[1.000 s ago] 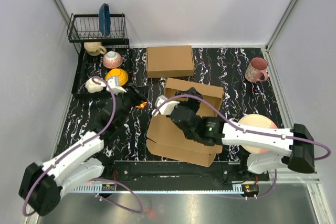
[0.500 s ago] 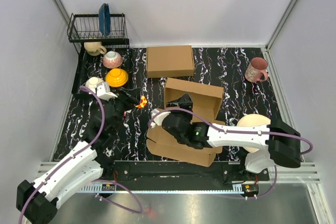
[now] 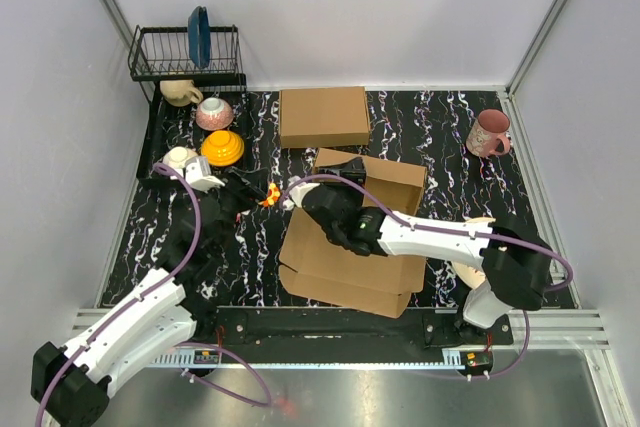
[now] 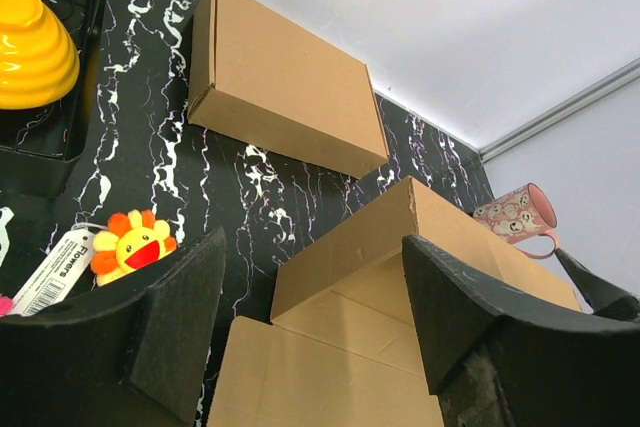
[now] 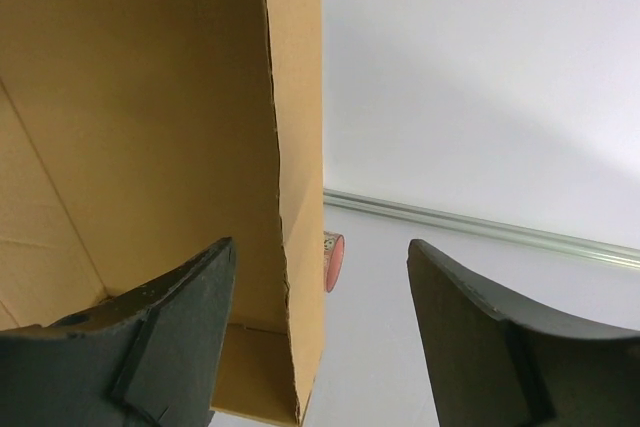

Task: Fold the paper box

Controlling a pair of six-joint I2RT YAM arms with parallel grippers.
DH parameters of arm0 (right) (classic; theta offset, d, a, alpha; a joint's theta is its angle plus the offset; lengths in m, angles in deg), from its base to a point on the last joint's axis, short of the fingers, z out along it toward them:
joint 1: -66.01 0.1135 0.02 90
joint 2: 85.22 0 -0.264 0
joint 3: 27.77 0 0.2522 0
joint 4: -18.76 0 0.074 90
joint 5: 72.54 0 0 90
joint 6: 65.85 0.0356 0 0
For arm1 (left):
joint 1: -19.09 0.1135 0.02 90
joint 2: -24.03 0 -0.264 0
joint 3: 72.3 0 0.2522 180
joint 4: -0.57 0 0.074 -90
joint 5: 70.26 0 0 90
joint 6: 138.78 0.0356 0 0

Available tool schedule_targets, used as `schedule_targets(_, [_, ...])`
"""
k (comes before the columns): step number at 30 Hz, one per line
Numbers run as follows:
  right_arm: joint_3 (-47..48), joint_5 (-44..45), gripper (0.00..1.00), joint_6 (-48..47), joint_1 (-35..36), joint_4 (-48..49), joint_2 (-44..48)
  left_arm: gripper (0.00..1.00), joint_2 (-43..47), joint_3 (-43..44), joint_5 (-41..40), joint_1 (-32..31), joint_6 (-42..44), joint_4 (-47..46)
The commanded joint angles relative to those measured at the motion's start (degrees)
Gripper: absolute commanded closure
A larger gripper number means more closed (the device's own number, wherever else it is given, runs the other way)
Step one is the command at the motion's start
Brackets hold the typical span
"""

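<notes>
The paper box (image 3: 345,257) lies partly folded in the middle of the table, its base flat and its back wall (image 3: 385,175) raised. My right gripper (image 3: 350,167) stands open at the left end of that wall. In the right wrist view the wall's torn edge (image 5: 292,197) rises between the two fingers of that gripper (image 5: 320,244), touching neither. My left gripper (image 3: 243,194) hovers open to the left of the box. From the left wrist camera the box's corner (image 4: 340,277) shows between the spread fingers of this gripper (image 4: 312,247), which holds nothing.
A neatly formed cardboard box (image 3: 323,116) sits behind the paper box. A dish rack (image 3: 186,55) with a blue plate, a pink bowl (image 3: 214,112) and a yellow bowl (image 3: 222,147) stand back left. A flower toy (image 3: 270,194) lies by my left gripper. A pink mug (image 3: 488,132) is back right.
My right gripper has come down and slightly back at the left end of the raised wall. My left gripper drew back to the left, opened slightly wider, then held still.
</notes>
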Motion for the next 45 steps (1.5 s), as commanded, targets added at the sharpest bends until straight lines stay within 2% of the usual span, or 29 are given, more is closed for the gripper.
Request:
schedule_targets(1, [3.0,-1.9,0.25,2.6,-1.3,-0.8,-1.5,0.26,-0.2,0.5,-0.1,0.3,0.0,-1.5])
schedule_targets(11, [2.4,-3.5,0.39,4.1,-3.7,-3.1,-2.6,0.26,0.4,0.4,0.1,0.3,0.5,-1.2])
schedule_targets(14, [2.2,-4.0,0.46,4.4,-4.7,-3.5,-2.4,0.26,0.4,0.3,0.1,0.3,0.6,-1.1])
schedule_targets(28, [1.7,-4.5,0.61,4.4,-6.3,-4.0,-3.4,0.26,1.1,-0.1,0.3,0.3,0.4,-1.2])
schedule_targets(32, [1.8,-4.6,0.72,4.5,-6.3,-4.3,-3.8,0.26,1.6,-0.1,0.1,0.3,0.6,-0.9])
schedule_targets(35, [2.0,-4.1,0.85,4.5,-6.4,-4.4,-3.9,0.26,1.7,-0.1,0.1,0.3,0.5,-0.8])
schedule_targets(36, [2.2,-4.0,0.98,4.3,-6.4,-4.4,-3.7,0.26,1.7,-0.1,0.1,0.3,0.5,-0.8])
schedule_targets(37, [2.8,-3.2,1.0,4.3,-6.4,-4.4,-3.6,0.26,1.7,0.0,0.3,0.3,0.5,-0.8])
schedule_targets(42, [5.2,1.1,1.0,1.3,-6.2,-1.9,-1.3,0.26,2.7,1.6,-0.4,0.3,0.4,1.3])
schedule_targets(45, [10.8,2.7,1.0,3.9,-6.3,-5.4,0.6,0.26,4.2,4.8,-1.6,0.3,0.7,4.4])
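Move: The near edge of the flap folded over the paper box's far wall is just off the right hand's open fingers, at the spot to be gripped: about 3 cm ahead, 2 cm to the right and 2 cm lower. From that hand the closed carton lies some 13 cm ahead, 4 cm left and 14 cm below; the orange flower toy is about 15 cm left, 3 cm back and 14 cm below. From the left hand the flap edge is roughly 18 cm right, 4 cm ahead and 4 cm down. Sinking about 3 cm while easing forward and to the right by 2 to 3 cm, the right hand brings the flap's near edge between its fingers, one above and one below. The fingers close steadily all the while and pinch the cardboard edge; as they finish closing, the hand rises about 2 cm and the wrist tips back up slightly. ##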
